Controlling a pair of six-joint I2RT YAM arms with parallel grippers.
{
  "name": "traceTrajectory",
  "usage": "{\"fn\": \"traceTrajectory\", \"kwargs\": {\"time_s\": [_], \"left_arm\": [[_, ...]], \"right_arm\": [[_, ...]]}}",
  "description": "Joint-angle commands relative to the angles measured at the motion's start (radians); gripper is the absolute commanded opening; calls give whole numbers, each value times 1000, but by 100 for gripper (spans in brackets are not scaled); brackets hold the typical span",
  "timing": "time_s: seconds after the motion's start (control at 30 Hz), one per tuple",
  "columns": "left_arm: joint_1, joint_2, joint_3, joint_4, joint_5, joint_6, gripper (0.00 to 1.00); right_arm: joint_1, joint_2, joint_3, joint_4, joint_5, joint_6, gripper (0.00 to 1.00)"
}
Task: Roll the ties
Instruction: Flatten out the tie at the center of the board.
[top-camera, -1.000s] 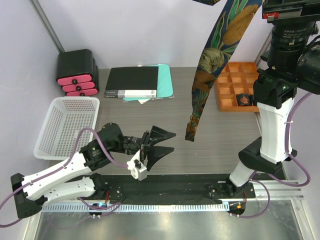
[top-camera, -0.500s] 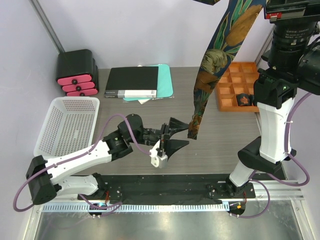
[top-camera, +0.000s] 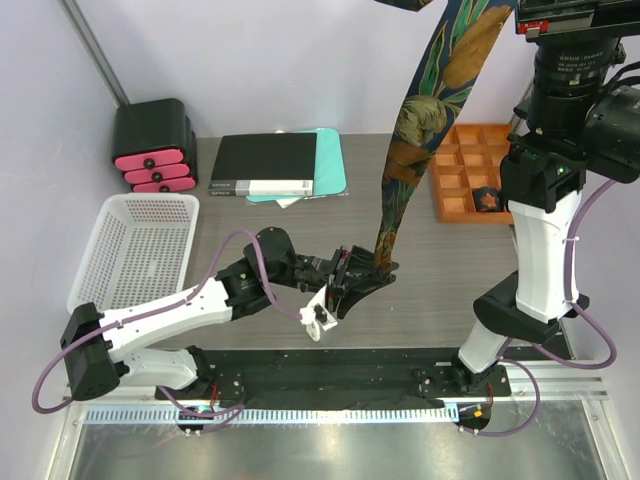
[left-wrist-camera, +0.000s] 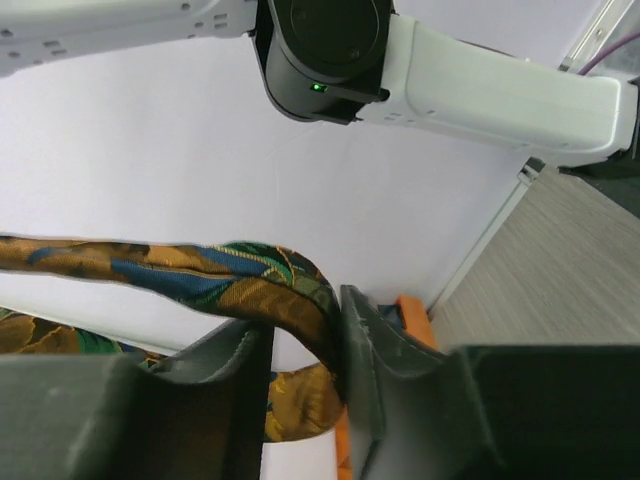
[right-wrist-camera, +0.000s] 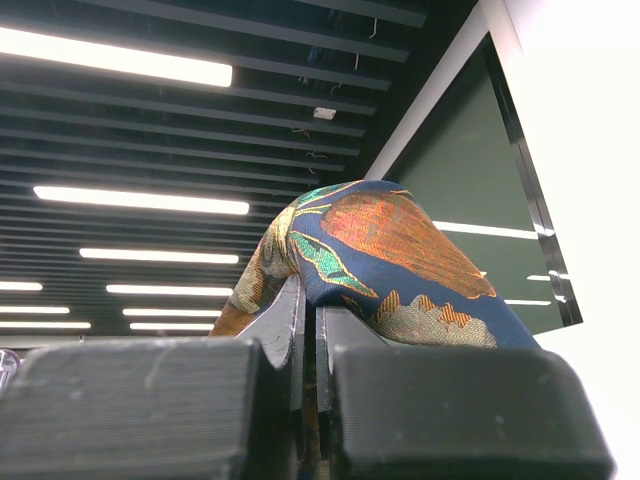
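Note:
One of the ties (top-camera: 403, 150), dark blue-black with orange-gold and green leaf patterning, hangs from above the table down to its lower end (top-camera: 384, 255). My right gripper (right-wrist-camera: 310, 300) is shut on the upper part of the tie (right-wrist-camera: 400, 240), which drapes over its fingertips; it is raised beyond the top edge of the overhead view. My left gripper (top-camera: 368, 276) has the tie's lower end (left-wrist-camera: 250, 290) between its fingers. The fabric lies against one finger (left-wrist-camera: 365, 340), and a gap shows at the other finger (left-wrist-camera: 225, 355).
A white basket (top-camera: 135, 250) stands at the left. At the back lie a black box (top-camera: 265, 163) on a teal folder (top-camera: 332, 165) and a black-and-pink drawer unit (top-camera: 153, 145). An orange compartment tray (top-camera: 440, 190) holding a small dark item (top-camera: 487, 198) sits at the right.
My left arm has reached right to the hanging tie's lower end, and its jaws have narrowed around it. The tie has swung slightly. The right arm has shifted slightly to the left.

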Motion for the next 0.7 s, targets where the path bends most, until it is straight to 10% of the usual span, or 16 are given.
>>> {"fn": "traceTrajectory", "kwargs": {"time_s": [0.0,0.27,0.47,0.67], "left_arm": [[-20,-30,28,59,-57,7,3],[21,-187,195,-70,-926,-744,0],[403,-239,323,-594,-1245,-1321,0],[748,-183,321,-1047,-1372,-1558,0]], "right_arm": [[3,-29,-14,32,23,-26,1],[-8,-295,-555,1,325,-457,1],[-98,-441,-830,-6,571,-609,1],[-138,-474,-838,-65,701,-733,1]]}}
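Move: The tie hangs from the right hand, and its lower end is right between the left hand's half-open fingers, not yet pinched. From the left hand, the black binder is about 44 cm ahead and 28 cm to the left, the drawer box some 39 cm ahead and 52 cm left, and the wooden tray roughly 41 cm ahead and 32 cm right, all about 30 to 35 cm lower. From the right hand, the tie's lower end is some 48 cm below, 4 cm back and 6 cm left. The left fingers shut on the tie's lower end, then the left hand sweeps it left and forward, some 30 cm left and 20 cm ahead, towards the black binder, climbing about 13 cm before sinking again by about 4 cm, while the wrist swings from pointing right to pointing straight forward. The right hand keeps its pinch on the upper part and goes forward and down, about 15 cm each way, and about 8 cm right, its upward-pointing fingers tipping forward to roughly halfway. ##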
